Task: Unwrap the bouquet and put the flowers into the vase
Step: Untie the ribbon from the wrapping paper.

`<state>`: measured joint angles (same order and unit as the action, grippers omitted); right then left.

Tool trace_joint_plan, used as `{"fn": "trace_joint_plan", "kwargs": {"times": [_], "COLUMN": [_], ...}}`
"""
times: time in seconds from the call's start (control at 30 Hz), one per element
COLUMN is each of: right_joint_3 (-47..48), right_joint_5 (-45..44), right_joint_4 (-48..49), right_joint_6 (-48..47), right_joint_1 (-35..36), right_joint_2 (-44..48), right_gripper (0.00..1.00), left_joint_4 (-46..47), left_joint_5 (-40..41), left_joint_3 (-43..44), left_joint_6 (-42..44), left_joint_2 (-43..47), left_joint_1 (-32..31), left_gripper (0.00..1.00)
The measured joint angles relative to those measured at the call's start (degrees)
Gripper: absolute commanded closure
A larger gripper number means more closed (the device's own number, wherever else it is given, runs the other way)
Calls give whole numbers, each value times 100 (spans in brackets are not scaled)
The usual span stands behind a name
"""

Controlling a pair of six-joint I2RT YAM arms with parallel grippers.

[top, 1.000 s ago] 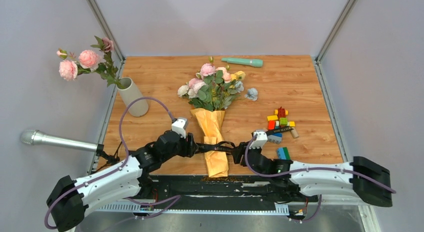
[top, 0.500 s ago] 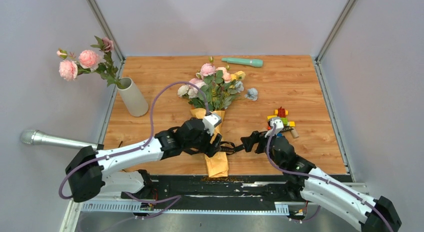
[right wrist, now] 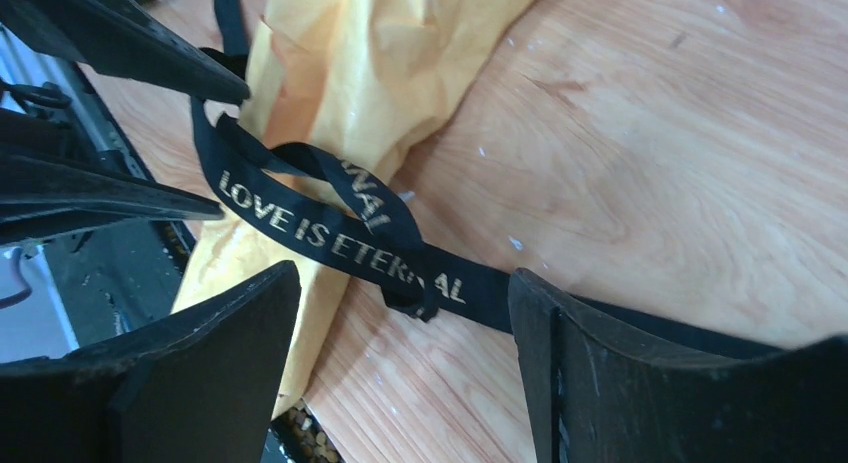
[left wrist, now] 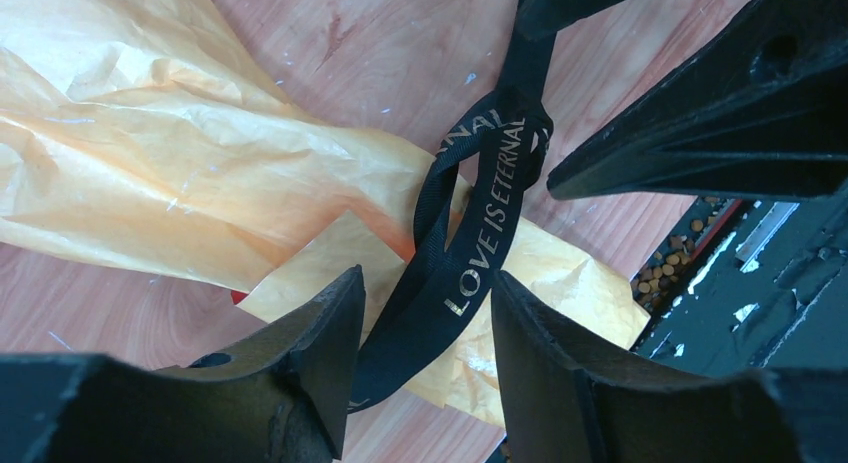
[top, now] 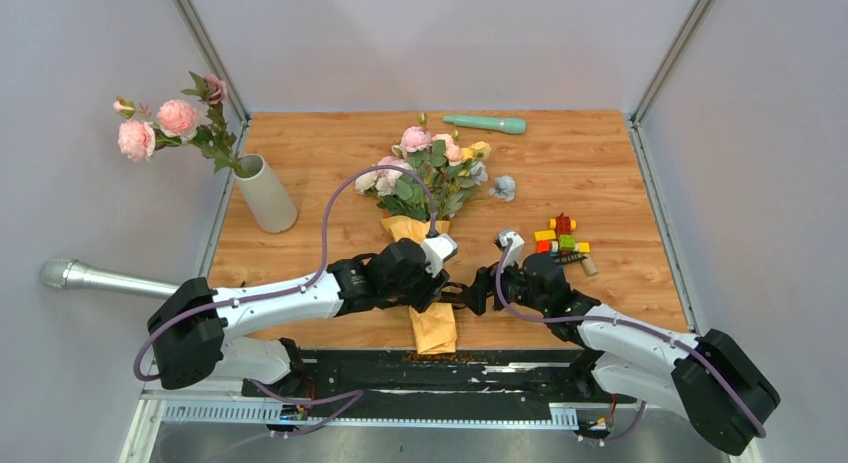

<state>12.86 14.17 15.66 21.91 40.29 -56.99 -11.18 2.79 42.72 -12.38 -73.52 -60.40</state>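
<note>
The bouquet lies mid-table, its flowers (top: 425,178) pointing away and its orange-tan paper (top: 433,328) (left wrist: 180,173) (right wrist: 370,53) toward the near edge. A black strap printed "LOVE IS ETERNAL" (left wrist: 480,233) (right wrist: 330,228) is knotted around the paper. My left gripper (top: 441,287) (left wrist: 425,298) is open, with the strap running between its fingers. My right gripper (top: 474,291) (right wrist: 405,293) is open just right of the bouquet, the strap's knot lying between its fingers. The off-white vase (top: 266,194) stands at the left edge, leaning, with pink flowers (top: 160,123) in it.
A teal wand (top: 485,124) lies at the back. A loose pale blue bloom (top: 504,188) sits right of the bouquet. Toy blocks (top: 562,240) are piled at the right. A grey metal tube (top: 110,280) juts off the table's left side.
The left gripper has closed in on the knot from the left side. The left arm reached right over the wrapped stems and the right gripper stayed about where it was.
</note>
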Motion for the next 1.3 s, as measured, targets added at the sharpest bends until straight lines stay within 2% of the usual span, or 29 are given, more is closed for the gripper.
{"fn": "trace_joint_plan", "kwargs": {"times": [0.13, 0.33, 0.47, 0.57, 0.73, 0.9, 1.07, 1.17, 1.3], "right_joint_3": [203, 503, 671, 726, 765, 782, 780, 769, 737], "right_joint_5": [243, 498, 702, 831, 922, 914, 756, 614, 247], "right_joint_4": [192, 278, 334, 387, 389, 393, 385, 372, 304], "right_joint_6": [-46, -146, -179, -199, -203, -166, -118, -63, 39], "right_joint_1": [0, 0, 0, 0, 0, 0, 0, 2, 0], "right_joint_2": [-280, -761, -1095, -1279, -1427, -1429, -1412, -1333, -1161], "right_gripper": [25, 35, 44, 55, 81, 94, 100, 100, 100], "left_joint_4": [63, 120, 144, 173, 177, 184, 208, 238, 282], "left_joint_5": [24, 4, 2, 2, 4, -13, -17, -7, 96], "left_joint_3": [-28, -181, -188, -205, -219, -264, -382, -450, -597], "left_joint_6": [-9, -24, -48, -70, -81, -118, -170, -210, -297], "left_joint_2": [2, 7, 7, 7, 13, 111, 308, 442, 673], "left_joint_1": [-22, -37, -37, -39, -61, -70, -70, -70, -70], "left_gripper": [48, 50, 62, 70, 84, 99, 100, 95, 94]}}
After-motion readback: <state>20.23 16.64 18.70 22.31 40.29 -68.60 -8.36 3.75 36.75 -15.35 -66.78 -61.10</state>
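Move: Just under the left hand, about 1 cm below and 1 cm back, the ribbon's strand already runs between its open fingers. The wrapping paper's middle is 5 cm below that hand and some 2 cm ahead, with the flowers about 25 cm straight ahead. From the right hand, the ribbon's crossing is roughly 3 cm to the left, level in height and neither ahead nor back; the toy blocks lie about 12 cm ahead and 17 cm to the right. Reaching left about 3.5 cm over a slight hump, the right hand turns some 10 degrees counter-clockwise and closes on the ribbon at its crossing, then eases forward and a little right, turning back. Meanwhile the left hand sinks 1 cm, pinches the strand over the paper, then draws slightly back, left and up, away from the right hand. ##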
